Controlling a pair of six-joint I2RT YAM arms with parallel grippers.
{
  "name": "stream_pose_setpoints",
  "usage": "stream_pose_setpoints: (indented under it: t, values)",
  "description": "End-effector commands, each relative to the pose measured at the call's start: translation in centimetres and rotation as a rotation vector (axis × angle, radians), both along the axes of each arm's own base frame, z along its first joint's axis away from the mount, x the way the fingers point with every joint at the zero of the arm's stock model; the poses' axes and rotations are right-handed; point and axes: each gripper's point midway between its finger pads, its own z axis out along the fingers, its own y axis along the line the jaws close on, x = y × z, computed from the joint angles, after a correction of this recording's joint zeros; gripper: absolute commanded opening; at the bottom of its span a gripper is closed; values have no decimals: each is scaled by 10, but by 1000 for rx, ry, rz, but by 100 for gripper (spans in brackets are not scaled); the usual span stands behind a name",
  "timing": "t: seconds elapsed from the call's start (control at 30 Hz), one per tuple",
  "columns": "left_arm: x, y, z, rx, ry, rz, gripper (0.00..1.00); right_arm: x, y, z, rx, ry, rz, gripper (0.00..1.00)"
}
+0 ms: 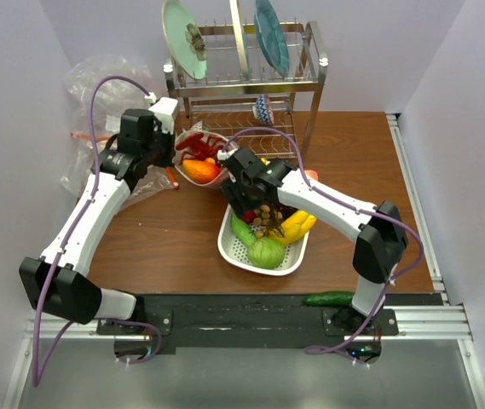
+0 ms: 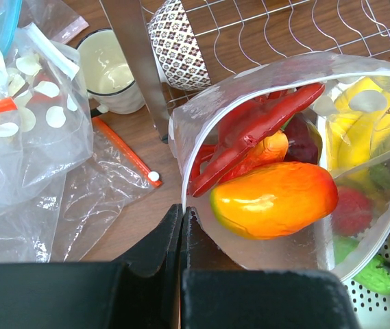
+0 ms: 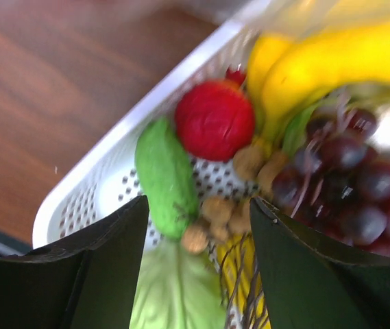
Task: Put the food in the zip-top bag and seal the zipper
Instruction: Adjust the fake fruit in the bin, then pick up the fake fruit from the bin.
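Note:
My left gripper (image 2: 182,214) is shut on the near mouth edge of the zip-top bag (image 2: 284,247), which is clear with white dots. It holds the mouth open beside the white tray (image 1: 225,243). The zipper (image 2: 249,72) arcs along the far lip. Inside lie a red lobster (image 2: 249,130), an orange-red mango (image 2: 273,199) and a dark red apple (image 2: 301,137). My right gripper (image 3: 198,226) hangs open low over the tray, above a green vegetable (image 3: 164,175), tan nuts and pale cabbage, gripping nothing. A small red fruit (image 3: 215,120) lies just beyond its fingertips.
Bananas (image 3: 332,68) and dark grapes (image 3: 345,185) fill the tray's far side. Crumpled clear bags with orange strips (image 2: 123,147) lie left. A cup (image 2: 112,72) stands beside the dish rack (image 1: 242,85) and a patterned bowl lies on its lower shelf. A cucumber (image 1: 327,298) sits at the front edge.

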Motion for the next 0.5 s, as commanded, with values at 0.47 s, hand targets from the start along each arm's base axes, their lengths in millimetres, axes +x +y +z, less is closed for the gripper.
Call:
stream_pose_setpoints:
  t: [0.47]
  values:
    - [6,10,20,26,-91,40,0,42,14,-55,26,-109,-6,66]
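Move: The pomegranate in the bin lies about 4 cm ahead of the right hand, neither left nor right, and some 10 cm below it. The green vegetable is about 5 cm nearer the base than the pomegranate and 2 cm left of it; the brown longans are 5 cm to its right and 1 cm back. The open bag's middle is some 12 cm ahead and 9 cm left of the right hand, at about its height. From the left hand the pomegranate lies roughly 20 cm right, 5 cm back and 21 cm below. The pomegranate is approached from above: the right hand first eases forward about 3 cm and a little left, close beside the bag, then sinks some 5 cm towards the fruit, fingers staying about two-thirds open with hardly any wrist turn. The left hand still pinches the bag's rim, holding its mouth open. ##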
